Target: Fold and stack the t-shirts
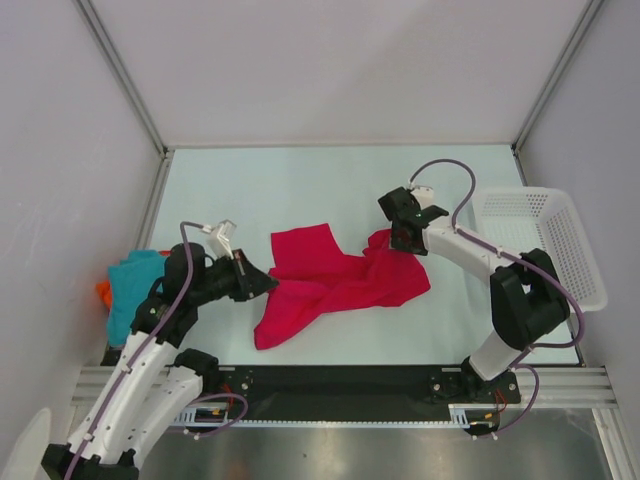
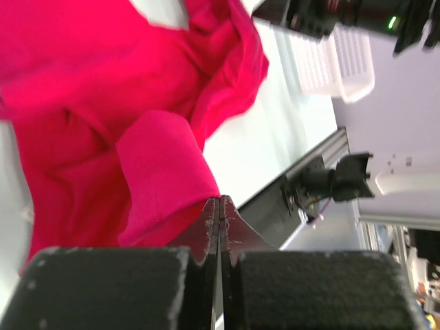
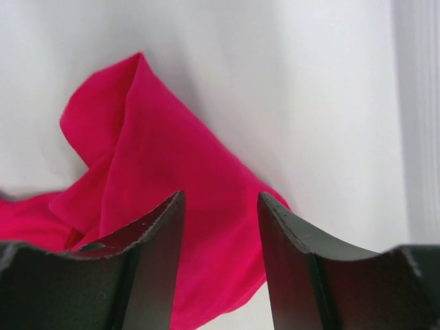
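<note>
The crimson-pink t-shirt (image 1: 340, 285) lies crumpled across the middle of the table. My left gripper (image 1: 270, 284) is at its left edge. In the left wrist view that gripper (image 2: 220, 201) is shut, and a fold of the pink shirt (image 2: 103, 89) runs right up into its tips. My right gripper (image 1: 398, 240) is over the shirt's upper right corner. In the right wrist view it (image 3: 221, 199) stands open, with the pink cloth (image 3: 158, 151) showing in the gap below the fingers. The teal-blue t-shirt (image 1: 132, 285) and an orange t-shirt (image 1: 102, 292) lie bunched at the far left.
A white mesh basket (image 1: 560, 250) stands at the right edge of the table, seen too in the left wrist view (image 2: 344, 62). Metal frame posts and white walls close in the table on three sides. The black base rail (image 1: 340, 380) runs along the near edge.
</note>
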`<state>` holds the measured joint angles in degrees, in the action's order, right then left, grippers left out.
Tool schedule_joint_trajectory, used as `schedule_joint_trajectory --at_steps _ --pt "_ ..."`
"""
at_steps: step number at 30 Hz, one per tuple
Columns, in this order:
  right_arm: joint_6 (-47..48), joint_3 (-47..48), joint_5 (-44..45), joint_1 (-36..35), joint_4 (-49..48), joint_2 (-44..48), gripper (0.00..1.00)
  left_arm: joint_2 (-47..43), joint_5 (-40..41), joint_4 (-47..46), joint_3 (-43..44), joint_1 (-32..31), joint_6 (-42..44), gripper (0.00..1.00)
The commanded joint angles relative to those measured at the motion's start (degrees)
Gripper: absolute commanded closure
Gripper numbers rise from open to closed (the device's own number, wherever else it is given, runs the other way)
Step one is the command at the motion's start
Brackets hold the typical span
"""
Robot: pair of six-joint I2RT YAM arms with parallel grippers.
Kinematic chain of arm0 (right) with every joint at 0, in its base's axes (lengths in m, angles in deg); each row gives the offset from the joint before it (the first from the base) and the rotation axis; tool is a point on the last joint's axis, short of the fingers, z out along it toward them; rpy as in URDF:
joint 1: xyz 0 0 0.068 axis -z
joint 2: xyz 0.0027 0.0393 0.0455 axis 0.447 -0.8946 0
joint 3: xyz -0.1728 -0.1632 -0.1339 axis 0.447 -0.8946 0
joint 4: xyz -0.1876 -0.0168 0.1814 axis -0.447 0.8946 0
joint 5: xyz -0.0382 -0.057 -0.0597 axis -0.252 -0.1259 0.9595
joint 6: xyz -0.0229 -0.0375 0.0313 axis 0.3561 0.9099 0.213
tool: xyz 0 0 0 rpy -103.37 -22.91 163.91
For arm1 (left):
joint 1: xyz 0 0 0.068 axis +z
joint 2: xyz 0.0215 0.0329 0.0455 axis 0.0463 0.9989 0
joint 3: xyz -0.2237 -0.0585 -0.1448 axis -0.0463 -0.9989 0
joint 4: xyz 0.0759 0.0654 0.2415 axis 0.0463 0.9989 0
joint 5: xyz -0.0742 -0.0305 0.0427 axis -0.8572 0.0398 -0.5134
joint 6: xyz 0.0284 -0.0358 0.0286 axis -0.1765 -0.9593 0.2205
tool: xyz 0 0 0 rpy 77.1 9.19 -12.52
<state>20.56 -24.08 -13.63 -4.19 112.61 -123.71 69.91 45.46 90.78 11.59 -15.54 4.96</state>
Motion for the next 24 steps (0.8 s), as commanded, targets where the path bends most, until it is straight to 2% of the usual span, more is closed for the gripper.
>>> schedule_joint_trajectory --at_steps 1,10,14,24 --pt "2.0 5.7 0.1 2.3 -1.2 -0.7 0.47 -3.5 -4.3 3.7 -3.5 0.3 -2.3 1.00" --pt "4.0 18.1 -2.5 2.9 0.0 -9.9 0.44 -3.1 -4.4 3.6 -3.1 0.3 -1.7 1.00" --pt "3.6 23.5 -4.7 1.0 1.5 -13.9 0.44 -2.4 -4.3 3.1 -3.1 0.4 -1.2 1.00" --pt "3.5 24.0 -5.6 -5.1 3.4 -17.4 0.44 -1.8 -4.5 1.5 -4.2 0.4 -1.2 1.00"
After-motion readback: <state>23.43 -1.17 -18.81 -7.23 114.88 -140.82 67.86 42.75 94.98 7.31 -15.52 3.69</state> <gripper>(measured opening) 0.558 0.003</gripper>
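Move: Low over the red t-shirt's right end, the right hand is open, about 3 cm above the table. The shirt's flat flap lies some 26 cm to its left and 6 cm ahead; the bunched tip is about 9 cm ahead and 5 cm left. The left hand holds a pinched part of the shirt some 14 cm up. From it the shirt's near-left corner is roughly 7 cm back and 6 cm left, and the flat flap 20 cm ahead and 2 cm right. Sweeping in an arc, the half-open right hand lifts nearly 4 cm and goes forward about 8 cm, then swings left past the bunched tip towards the flat flap, sinking and drawing back slightly, with a small counter-clockwise turn. The shut left hand keeps its pinch, eases down and back about 3 cm, tips slightly downward, then holds still. ##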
